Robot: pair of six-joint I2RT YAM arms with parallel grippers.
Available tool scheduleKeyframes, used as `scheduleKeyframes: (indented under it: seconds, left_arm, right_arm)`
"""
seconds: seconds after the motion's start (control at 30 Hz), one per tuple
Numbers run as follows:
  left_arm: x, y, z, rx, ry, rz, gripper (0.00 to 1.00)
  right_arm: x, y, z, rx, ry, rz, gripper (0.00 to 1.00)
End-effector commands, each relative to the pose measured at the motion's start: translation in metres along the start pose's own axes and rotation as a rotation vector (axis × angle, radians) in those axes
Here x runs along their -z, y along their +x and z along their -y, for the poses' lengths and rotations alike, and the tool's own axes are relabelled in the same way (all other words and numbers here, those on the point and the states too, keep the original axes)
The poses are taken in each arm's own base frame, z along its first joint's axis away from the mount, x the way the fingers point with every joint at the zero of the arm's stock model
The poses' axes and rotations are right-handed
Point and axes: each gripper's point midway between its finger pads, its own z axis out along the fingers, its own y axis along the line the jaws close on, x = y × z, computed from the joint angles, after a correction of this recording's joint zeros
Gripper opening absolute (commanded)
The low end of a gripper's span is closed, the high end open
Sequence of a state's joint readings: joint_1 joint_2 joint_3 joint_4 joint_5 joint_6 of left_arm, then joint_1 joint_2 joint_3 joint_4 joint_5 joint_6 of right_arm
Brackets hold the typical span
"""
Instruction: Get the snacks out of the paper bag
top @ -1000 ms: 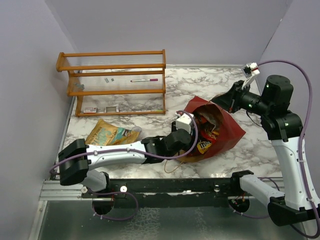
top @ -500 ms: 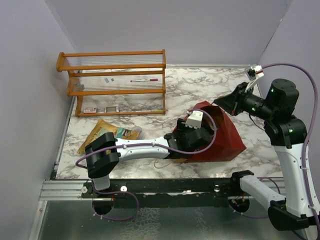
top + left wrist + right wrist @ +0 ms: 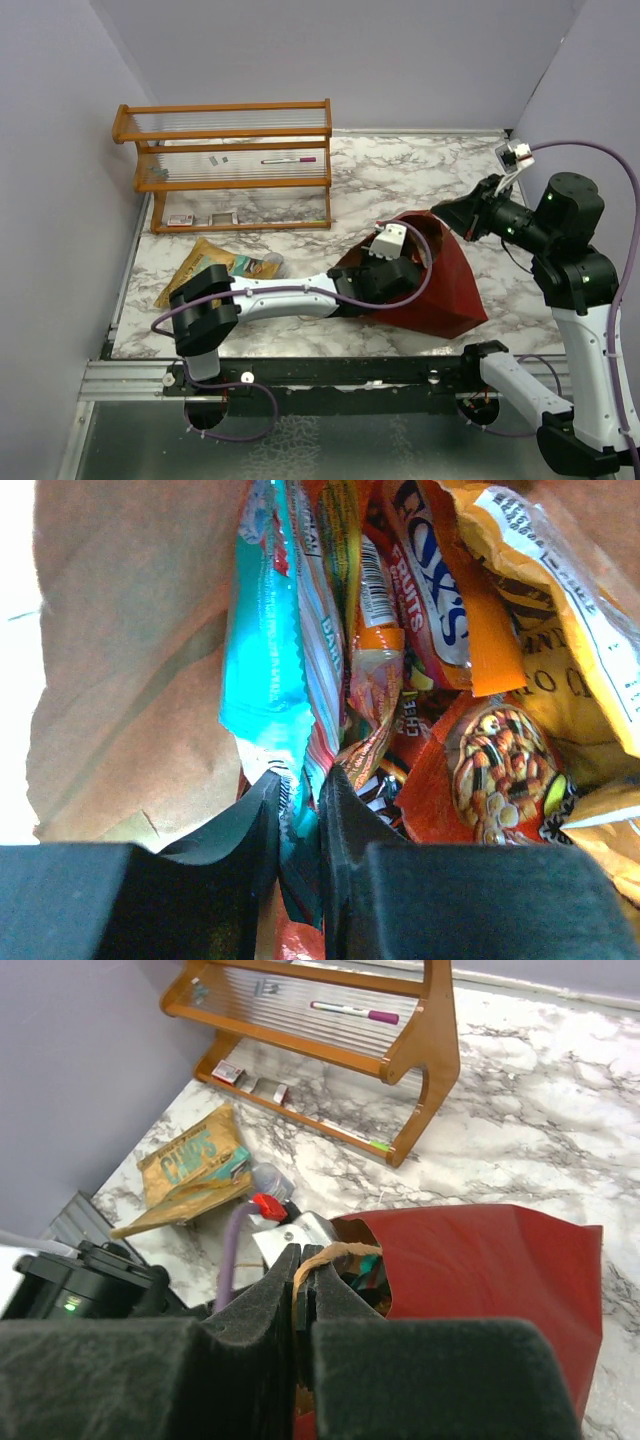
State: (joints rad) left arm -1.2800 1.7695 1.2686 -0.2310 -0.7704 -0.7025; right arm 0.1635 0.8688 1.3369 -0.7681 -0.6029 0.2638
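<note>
The dark red paper bag [image 3: 445, 290] lies on its side on the marble table, its mouth facing left. My right gripper [image 3: 303, 1255] is shut on the bag's tan loop handle [image 3: 340, 1251] and holds that edge up above the bag [image 3: 480, 1270]. My left gripper [image 3: 300, 785] is inside the bag, jaws pinched on the lower edge of a teal packet [image 3: 262, 660]. Around it sit more snacks: an orange Fox's packet [image 3: 440, 590], a yellow one [image 3: 575, 610] and an orange one with a nut picture [image 3: 500, 770]. A tan packet [image 3: 212, 266] lies outside on the table, left of the bag.
A wooden rack [image 3: 230, 165] stands at the back left with a marker [image 3: 290, 159] on its shelf. A small clear container [image 3: 266, 265] lies beside the tan packet. Purple walls close in the table on the left, back and right.
My left gripper pushed deeper into the bag and its jaws closed onto the teal packet. My right gripper stayed shut on the handle.
</note>
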Motion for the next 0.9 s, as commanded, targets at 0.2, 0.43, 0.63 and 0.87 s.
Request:
scheduleKeyframes:
  seconds: [0.2,0.43,0.63,0.87]
  left_arm:
    - [0.086,-0.035,0.010,-0.013,0.374,-0.055,0.04]
    - [0.147,-0.062,-0.010,-0.044,0.528,-0.040,0.03]
    - [0.147,-0.067,-0.017,0.022,0.515,0.016,0.00]
    - [0.121,-0.077,0.029,-0.007,0.554,0.032,0.00]
  right_arm:
    - [0.011,-0.013,0.024,0.115,0.151,0.112,0.02]
    - [0.014,-0.020,0.029,0.140,0.189,0.138,0.02]
    - [0.010,-0.018,0.026,0.124,0.164,0.134,0.02]
    - [0.011,-0.020,0.022,0.118,0.148,0.144,0.02]
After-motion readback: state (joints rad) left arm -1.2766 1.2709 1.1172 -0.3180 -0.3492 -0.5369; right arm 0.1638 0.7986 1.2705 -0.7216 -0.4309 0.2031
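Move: Inside the paper bag, the left fingers are already shut on a teal snack packet. The bag's mouth is about 6 cm back, 4 cm left and 6 cm above them; a red nut packet sits roughly 5 cm ahead, 7 cm right and 5 cm lower. Out on the table, some 11 cm lower, the yellow chips bag lies about 33 cm left and level; the clear tub, 23 cm left and 3 cm ahead. From the right hand, the teal packet is about 2 cm ahead, 8 cm left and 24 cm below. Pulling the pinched teal packet up off the other snacks and out towards the bag's mouth, the left hand rises about 12 cm while drawing back 8 cm and leftward 6 cm, turning some 25 degrees clockwise, then dips 2 cm and eases back right. The right hand keeps its pinch on the bag's handle and shifts 2–3 cm right, turning slightly clockwise. ##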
